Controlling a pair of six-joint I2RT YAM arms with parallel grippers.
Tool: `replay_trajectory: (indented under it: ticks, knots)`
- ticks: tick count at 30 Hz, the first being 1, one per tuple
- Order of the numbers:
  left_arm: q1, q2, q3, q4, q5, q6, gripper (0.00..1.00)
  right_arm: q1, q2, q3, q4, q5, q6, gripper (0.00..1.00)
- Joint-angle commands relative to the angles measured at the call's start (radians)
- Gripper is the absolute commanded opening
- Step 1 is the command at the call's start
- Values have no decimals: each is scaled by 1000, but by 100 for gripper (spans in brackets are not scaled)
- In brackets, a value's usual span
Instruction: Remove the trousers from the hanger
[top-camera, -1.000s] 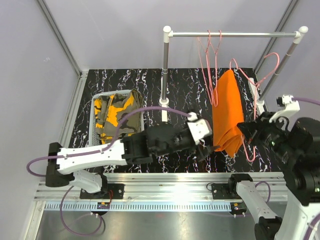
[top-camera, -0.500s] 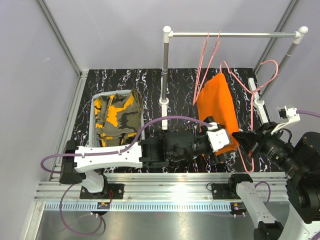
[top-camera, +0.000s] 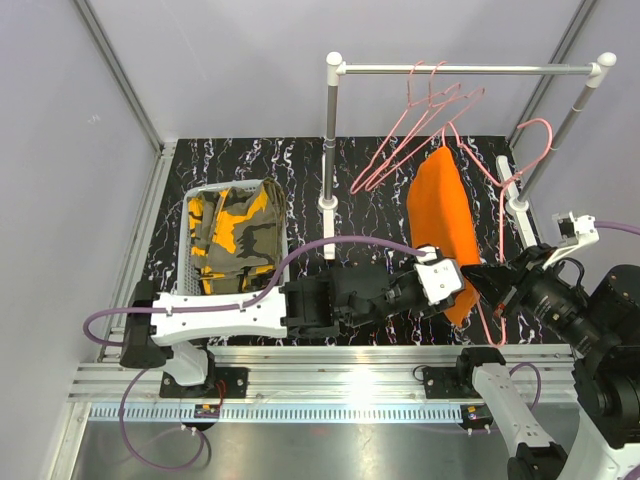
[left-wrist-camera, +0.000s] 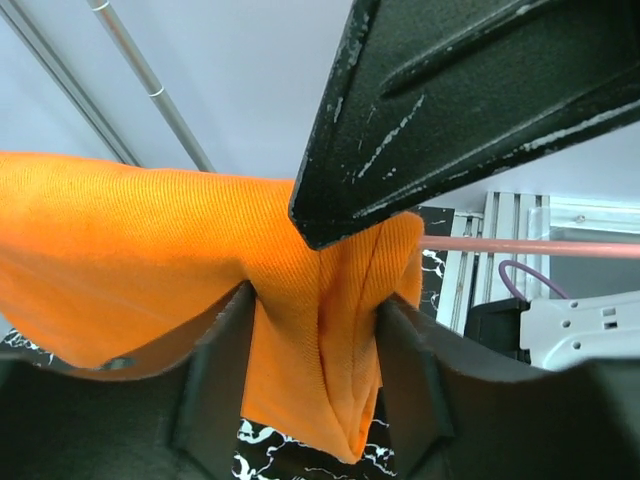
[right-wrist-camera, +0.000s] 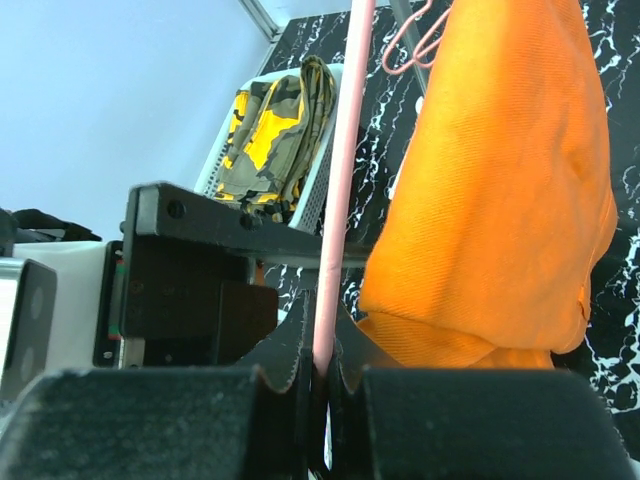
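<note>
Orange trousers (top-camera: 440, 215) hang folded over a pink hanger (top-camera: 501, 240) below the rail. My left gripper (top-camera: 463, 286) reaches their lower edge from the left. In the left wrist view, a bunched fold of the orange trousers (left-wrist-camera: 150, 230) fills the gap between the fingers of that gripper (left-wrist-camera: 315, 330), which is closing on it. My right gripper (top-camera: 492, 282) is just right of it. In the right wrist view this gripper (right-wrist-camera: 322, 365) is shut on the hanger's (right-wrist-camera: 345, 150) thin wire, with the orange trousers (right-wrist-camera: 500, 180) hanging beside it. Camouflage trousers (top-camera: 232, 230) lie in a basket.
A white basket (top-camera: 190, 195) stands at the left of the black marbled table. The clothes rack has a top rail (top-camera: 500, 69) and a post (top-camera: 328, 140) at each end. Empty pink hangers (top-camera: 420, 130) dangle, tilted, from the rail. Grey walls close in the sides.
My left gripper moved right to the orange trousers and began closing on their lower fold. The trousers and their hanger shifted, and the empty hangers swung out to the left.
</note>
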Motion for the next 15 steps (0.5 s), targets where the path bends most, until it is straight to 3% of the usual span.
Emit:
replay_trajectory:
  ticks: [1, 2, 4, 5, 7, 15]
  knots:
    - [-8, 11, 36, 108, -39, -4, 48, 7, -14, 45, 258, -89, -6, 0]
    - [-11, 15, 35, 113, -47, -6, 38, 7, -13, 39, 260, -94, -3, 0]
    - [-14, 15, 30, 137, -70, -11, 27, 7, -13, 34, 265, -97, 0, 0]
    - [-17, 12, 29, 148, -87, -14, 11, 7, -13, 24, 269, -95, 0, 0]
    - [-26, 8, 10, 206, -163, -17, 0, 7, -13, 8, 275, -86, -3, 0]
    - [-52, -121, -108, 442, -504, -12, 0, 5, -11, -107, 262, 61, -32, 0]
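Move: The near end of the orange trousers already lies between the left hand's half-open fingers, which point right; their middle is about 9 cm ahead of that hand, 4 cm left and 5 cm below. The neck of their pink hanger is some 15 cm ahead, 4 cm right and 5 cm up; the empty hangers hang about 23 cm ahead, 9 cm left, level. From the right hand, closed on the hanger's wire, the trousers' middle is roughly 9 cm ahead, 4 cm left, 10 cm below. Almost in place at first, the left hand closes its fingers until they pinch the folded near end of the trousers, then heads forward and left, some 3 cm in all, turning about 15 degrees counter-clockwise with the cloth held. The right hand keeps its grip on the hanger wire and goes along, about 2 cm forward and a little down. ##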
